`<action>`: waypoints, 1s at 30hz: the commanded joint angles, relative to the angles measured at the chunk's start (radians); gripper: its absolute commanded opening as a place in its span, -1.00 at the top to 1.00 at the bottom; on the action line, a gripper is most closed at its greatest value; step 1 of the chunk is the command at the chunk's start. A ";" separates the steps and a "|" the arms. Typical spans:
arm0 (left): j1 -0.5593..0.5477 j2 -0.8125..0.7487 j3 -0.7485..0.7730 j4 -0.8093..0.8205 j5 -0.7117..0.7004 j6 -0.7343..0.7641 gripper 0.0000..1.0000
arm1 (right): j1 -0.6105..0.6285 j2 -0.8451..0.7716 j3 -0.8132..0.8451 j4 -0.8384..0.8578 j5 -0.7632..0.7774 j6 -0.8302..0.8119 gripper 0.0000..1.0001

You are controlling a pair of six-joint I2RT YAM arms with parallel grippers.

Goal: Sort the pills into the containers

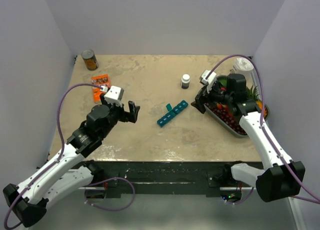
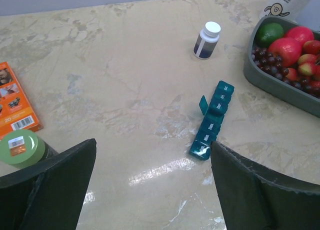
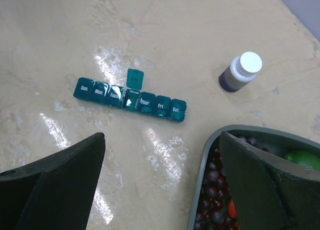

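The teal strip of day-marked containers (image 1: pixel 172 114) lies in the middle of the table, with one middle lid standing open. It also shows in the left wrist view (image 2: pixel 212 121) and the right wrist view (image 3: pixel 130 98). A small dark pill bottle (image 1: pixel 185 81) with a white cap stands beyond it, also in the left wrist view (image 2: pixel 206 40) and the right wrist view (image 3: pixel 240 71). No loose pills show. My left gripper (image 1: pixel 132 112) is open and empty, left of the strip. My right gripper (image 1: pixel 202 101) is open and empty, at the near-left corner of the fruit tray.
A grey tray (image 1: pixel 226 124) of grapes and fruit sits at the right, also in the left wrist view (image 2: pixel 274 86). A brown tin can (image 1: pixel 89 59) stands at the back left. An orange packet (image 1: pixel 100 85) lies near it. A green-lidded jar (image 2: pixel 22 147) shows by my left finger.
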 commanded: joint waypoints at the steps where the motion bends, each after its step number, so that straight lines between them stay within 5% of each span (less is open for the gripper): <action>1: 0.007 -0.073 0.018 -0.074 -0.067 -0.055 -0.99 | -0.005 -0.005 0.069 0.042 0.085 0.108 -0.98; 11: 0.008 -0.173 -0.008 -0.155 -0.127 -0.088 -0.99 | -0.003 0.030 0.017 0.034 -0.164 0.063 -0.98; 20: 0.007 -0.211 -0.037 -0.221 -0.262 -0.177 -0.99 | -0.003 -0.023 -0.169 0.171 -0.216 0.040 -0.98; 30: 0.042 -0.086 0.058 -0.255 -0.251 -0.133 -0.99 | -0.005 -0.011 -0.169 0.147 -0.170 0.008 -0.98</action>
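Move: The green can, which the empty left hand closes on, is roughly 12 cm ahead of that hand, 11 cm to its left and 19 cm below; the orange box lies about 10 cm beyond the can and 3 cm farther left. From the right hand, the pill organizer's middle is about 4 cm ahead, 11 cm left and 23 cm down, the pill bottle 18 cm ahead and 5 cm left, and the fruit tray 7 cm ahead and 15 cm right. The organizer lies some 10 cm ahead and 16 cm right of the left hand. Leftward and slightly back, the left hand swings about 6 cm away from the organizer and towards the green can, turning some 15 degrees counter-clockwise, first rising a little, then sinking. The right hand makes a tiny hop, then sinks about 5 cm while drawing back and left, closing in on the organizer, and stops above the table. Both grippers stay wide open and touch nothing. ##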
